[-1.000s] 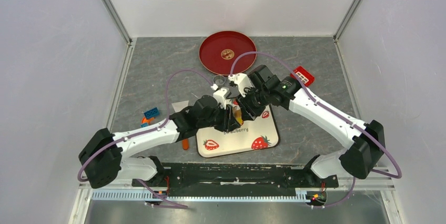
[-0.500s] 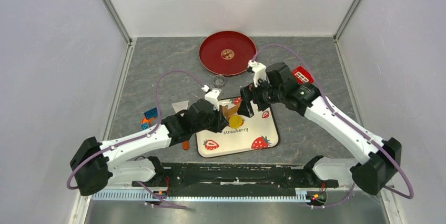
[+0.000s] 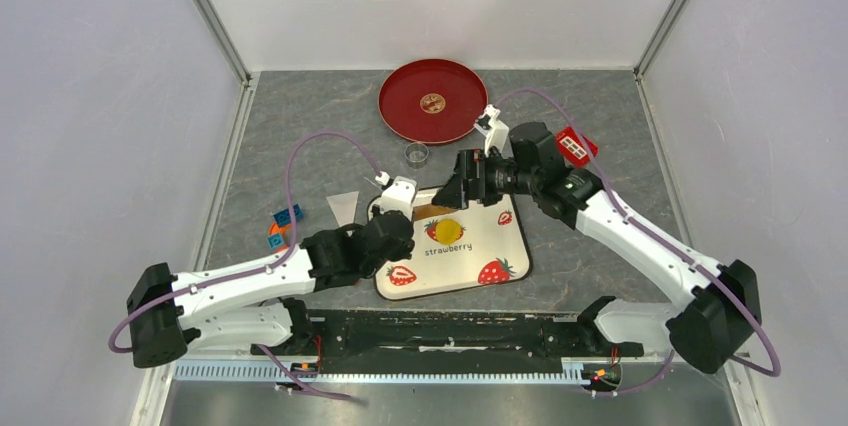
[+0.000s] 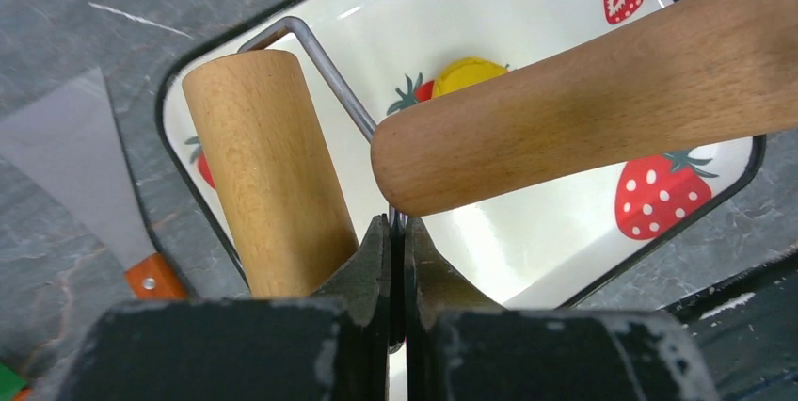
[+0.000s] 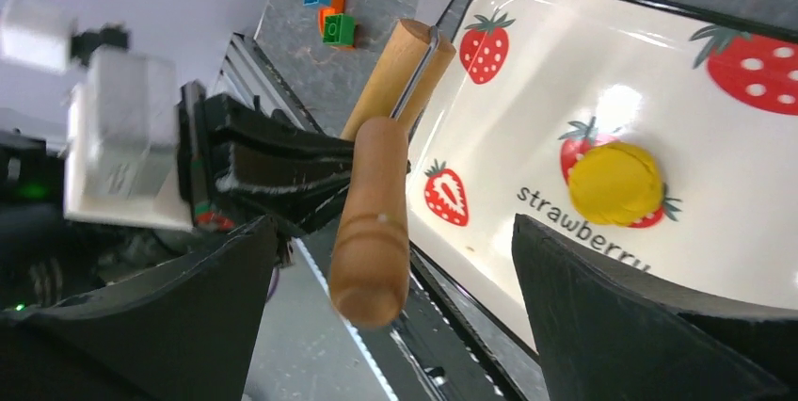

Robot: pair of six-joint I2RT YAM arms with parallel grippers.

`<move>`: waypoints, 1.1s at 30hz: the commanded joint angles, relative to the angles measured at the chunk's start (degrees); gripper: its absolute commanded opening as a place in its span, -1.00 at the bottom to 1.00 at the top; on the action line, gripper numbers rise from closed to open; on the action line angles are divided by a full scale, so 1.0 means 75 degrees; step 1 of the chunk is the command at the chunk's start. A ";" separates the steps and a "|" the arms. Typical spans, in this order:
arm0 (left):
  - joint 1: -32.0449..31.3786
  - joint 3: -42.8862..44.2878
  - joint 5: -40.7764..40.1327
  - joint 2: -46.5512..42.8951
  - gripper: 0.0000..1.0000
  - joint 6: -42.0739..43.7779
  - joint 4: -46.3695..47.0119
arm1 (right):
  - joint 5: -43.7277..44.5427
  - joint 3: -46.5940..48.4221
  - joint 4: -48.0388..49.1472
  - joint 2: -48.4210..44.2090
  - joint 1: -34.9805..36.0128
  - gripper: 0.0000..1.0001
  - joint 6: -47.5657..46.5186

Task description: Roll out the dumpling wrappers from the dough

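Note:
The red plate [image 3: 400, 111] is empty. A lump of yellow dough [image 3: 449, 229] [image 5: 616, 183] sits in the strawberry tray [image 3: 470, 264]. My left gripper [image 3: 410, 228] [image 4: 396, 228] is shut on the thin metal wire of the wooden roller, whose drum [image 4: 268, 166] hangs over the tray's left corner and whose handle [image 4: 583, 100] juts to the right. The right gripper [image 3: 458, 192] [image 5: 395, 326] is open, its fingers wide on either side of the handle's end [image 5: 372, 232] without touching it.
A metal ring cutter [image 3: 416, 153] stands between plate and tray. A grey scraper with an orange handle [image 3: 343, 208] [image 4: 66, 142] lies left of the tray, with blue and orange bricks [image 3: 283, 220] beyond it. A red brick [image 3: 575, 144] lies right of the right wrist.
The left gripper has shut on the roller's wire and drawn back toward the near left. The right gripper has opened, let go of the handle and risen a little, uncovering the dough.

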 commanded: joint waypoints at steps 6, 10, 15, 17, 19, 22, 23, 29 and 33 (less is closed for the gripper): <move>-0.0402 0.0835 -0.1677 0.0169 -0.96 0.0557 -0.0214 | -0.0114 0.0476 0.0814 0.1190 0.0627 0.57 0.0814; -0.0425 0.0802 -0.1686 0.0169 -0.96 0.0567 -0.0219 | -0.0143 0.0262 0.1379 0.1203 0.0683 0.32 0.1135; -0.0437 0.0777 -0.1747 0.0154 -0.96 0.0580 -0.0285 | -0.0265 0.0228 0.1686 0.1128 0.0695 0.32 0.1337; -0.0436 0.0777 -0.1777 0.0151 -0.95 0.0603 -0.0306 | -0.0253 0.0269 0.1685 0.1104 0.0698 0.37 0.1368; -0.0443 0.0778 -0.1758 0.0153 -0.95 0.0610 -0.0312 | -0.0261 0.0280 0.1670 0.1136 0.0698 0.37 0.1388; -0.0469 0.0804 -0.1761 0.0194 -0.96 0.0593 -0.0312 | -0.0212 0.0265 0.1580 0.1213 0.0698 0.30 0.1380; -0.0479 0.0812 -0.1750 0.0222 -0.96 0.0609 -0.0312 | -0.0195 0.0261 0.1576 0.1231 0.0706 0.27 0.1391; -0.0503 0.0848 -0.1804 0.0278 -0.96 0.0547 -0.0406 | -0.0288 0.0410 0.1349 0.1434 0.0779 0.05 0.1293; -0.0496 0.0881 -0.1868 0.0329 -0.95 0.0522 -0.0452 | -0.0412 0.0457 0.1347 0.1495 0.0864 0.07 0.1289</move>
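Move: Between the two hands juts the handle of the roller, whose metal frame the left fingers already hold. From the right hand, empty and wide open, the handle's middle is about 4 cm left, 2 cm back and 5 cm below; the yellow dough lies some 18 cm below, 5 cm back and 1 cm left, the cutter ring 10 cm ahead, 7 cm left at table height. From the left hand the handle's middle is roughly 4 cm right, 1 cm ahead and 4 cm up. Reaching left for the roller handle, the right hand travels about 5 cm, dipping some 4 cm on the way and then coming partly back up; its fingers tip slightly downward and narrow from wide open to about half open, ending either side of the handle without closing. The left hand keeps its pinch on the metal frame, rising and drifting left a centimetre or so as its wrist turns some 10 degrees. ##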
